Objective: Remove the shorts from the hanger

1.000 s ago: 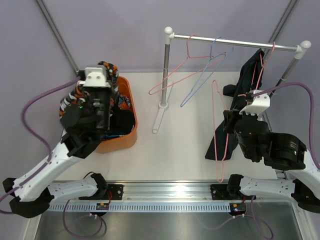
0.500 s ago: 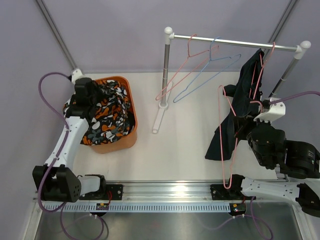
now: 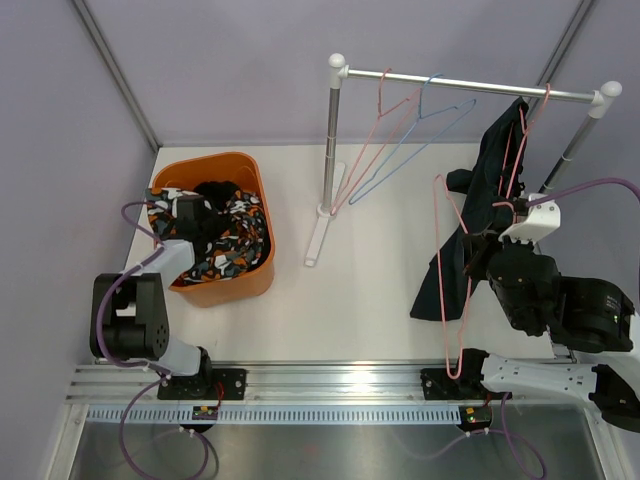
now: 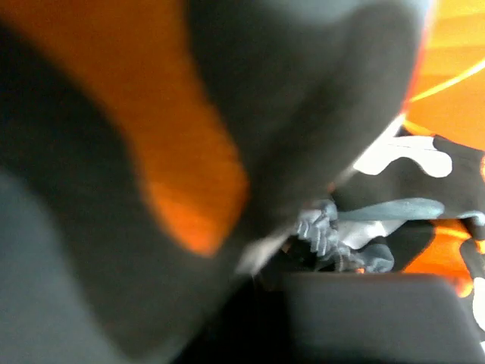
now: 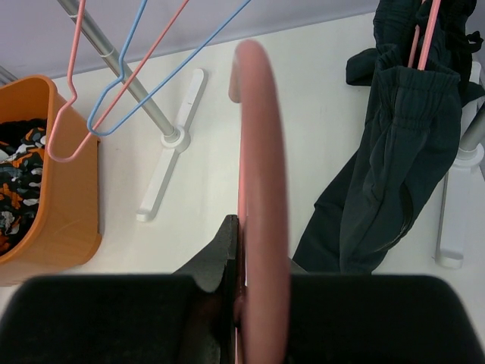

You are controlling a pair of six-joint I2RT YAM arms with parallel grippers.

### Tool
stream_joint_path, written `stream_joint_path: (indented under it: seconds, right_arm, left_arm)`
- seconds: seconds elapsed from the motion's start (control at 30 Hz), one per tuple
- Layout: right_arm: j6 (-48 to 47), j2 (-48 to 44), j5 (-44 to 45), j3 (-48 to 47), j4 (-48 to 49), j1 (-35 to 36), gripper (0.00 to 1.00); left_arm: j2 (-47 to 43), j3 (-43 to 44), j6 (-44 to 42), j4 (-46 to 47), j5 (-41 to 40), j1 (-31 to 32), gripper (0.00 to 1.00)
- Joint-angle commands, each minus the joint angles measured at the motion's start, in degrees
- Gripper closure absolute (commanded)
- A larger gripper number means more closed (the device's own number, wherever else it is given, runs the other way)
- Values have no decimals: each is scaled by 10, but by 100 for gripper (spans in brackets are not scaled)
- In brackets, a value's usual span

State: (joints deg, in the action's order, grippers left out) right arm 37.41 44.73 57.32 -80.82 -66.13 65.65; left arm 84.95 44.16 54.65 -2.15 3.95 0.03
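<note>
Dark navy shorts (image 3: 488,175) (image 5: 394,152) hang from a pink hanger (image 3: 521,150) at the right end of the rail. My right gripper (image 3: 482,250) (image 5: 254,250) is shut on a second, bare pink hanger (image 3: 440,270) (image 5: 261,152), held upright just left of those shorts and off the rail. My left gripper (image 3: 197,217) is low inside the orange basket (image 3: 215,290), among orange/black/white camouflage shorts (image 3: 238,245) (image 4: 409,159) and black cloth (image 3: 215,190). Blurred cloth fills the left wrist view and hides one of the jaws.
A clothes rack stands at the back: a rail (image 3: 470,87) on a white post (image 3: 330,140) with a flat foot (image 3: 318,235). An empty pink hanger (image 3: 372,145) and an empty blue hanger (image 3: 405,145) dangle from the rail's left half.
My left arm dropped from above the basket down into it, and the camouflage shorts now lie spread there. My right gripper kept the bare pink hanger. The empty hangers swung.
</note>
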Motion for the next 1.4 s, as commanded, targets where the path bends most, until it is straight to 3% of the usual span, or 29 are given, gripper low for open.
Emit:
stream_joint_path:
  seconds: [0.0, 0.03, 0.07, 0.17, 0.33, 0.57, 0.63, 0.73, 0.9, 0.93, 1.07, 1.37]
  right_arm:
    - [19, 4, 10, -28, -1, -3, 100]
    - [18, 6, 10, -29, -3, -3, 100]
    - [17, 12, 10, -33, -5, -3, 100]
    - [14, 21, 10, -44, -7, -3, 100]
    - [10, 31, 17, -56, -6, -3, 100]
    - [24, 83, 64, -96, -47, -8, 100]
    - [-19, 93, 61, -105, -16, -37, 100]
    - [-108, 103, -17, -108, 67, -135, 100]
    - [-186, 175, -130, -144, 119, -278, 100]
    - [-203, 225, -188, -172, 156, -359, 100]
    - [-209, 287, -263, -231, 177, -413, 100]
    - [-239, 505, -279, -536, 124, -445, 100]
  left_arm:
    - [10, -13, 14, 7, 41, 2, 72]
    - [-6, -7, 2, 2, 40, 1, 66]
    - [-18, 6, -3, -4, 38, 1, 49]
    - [-78, 48, -29, -41, 28, 2, 23]
    - [-159, 133, -59, -112, 46, 2, 1]
    - [-266, 211, -117, -160, 50, 2, 1]
    - [-292, 225, -136, -167, 52, 2, 1]
    - [-320, 232, -152, -174, 63, 2, 1]
    - [-363, 216, -169, -166, 99, 3, 1]
    - [-385, 202, -176, -159, 143, 4, 1]
    - [-406, 185, -193, -163, 164, 8, 1]
    - [-464, 94, -248, -166, 207, 8, 1]
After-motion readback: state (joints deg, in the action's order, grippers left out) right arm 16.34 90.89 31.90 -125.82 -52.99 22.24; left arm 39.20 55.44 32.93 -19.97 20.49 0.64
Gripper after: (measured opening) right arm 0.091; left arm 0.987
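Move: The left hand is down in the orange basket, fingers in the orange camo shorts whose heap centres about 3 cm below and 1 cm to its right; the basket's middle is level with it, some 2 cm right. The right hand holds an empty pink hanger; the free stretch of rail lies about 30 cm ahead, 3 cm right, 10 cm above. From this hand the blue hanger hangs 30 cm ahead, 5 cm left, and the black shorts 22 cm ahead, 7 cm right, 12 cm lower. Letting go of the camo shorts in the basket, the left fingers open wide and the hand rises some 30 cm, then draws back about 12 cm, tilting up by roughly 45 degrees. The right hand, still pinching the pink hanger by its neck, waits nearly still, then turns about 15 degrees clockwise and carries the hook some 20 cm forward and 8 cm up to the rail, between the blue hanger and the black shorts' hanger. ##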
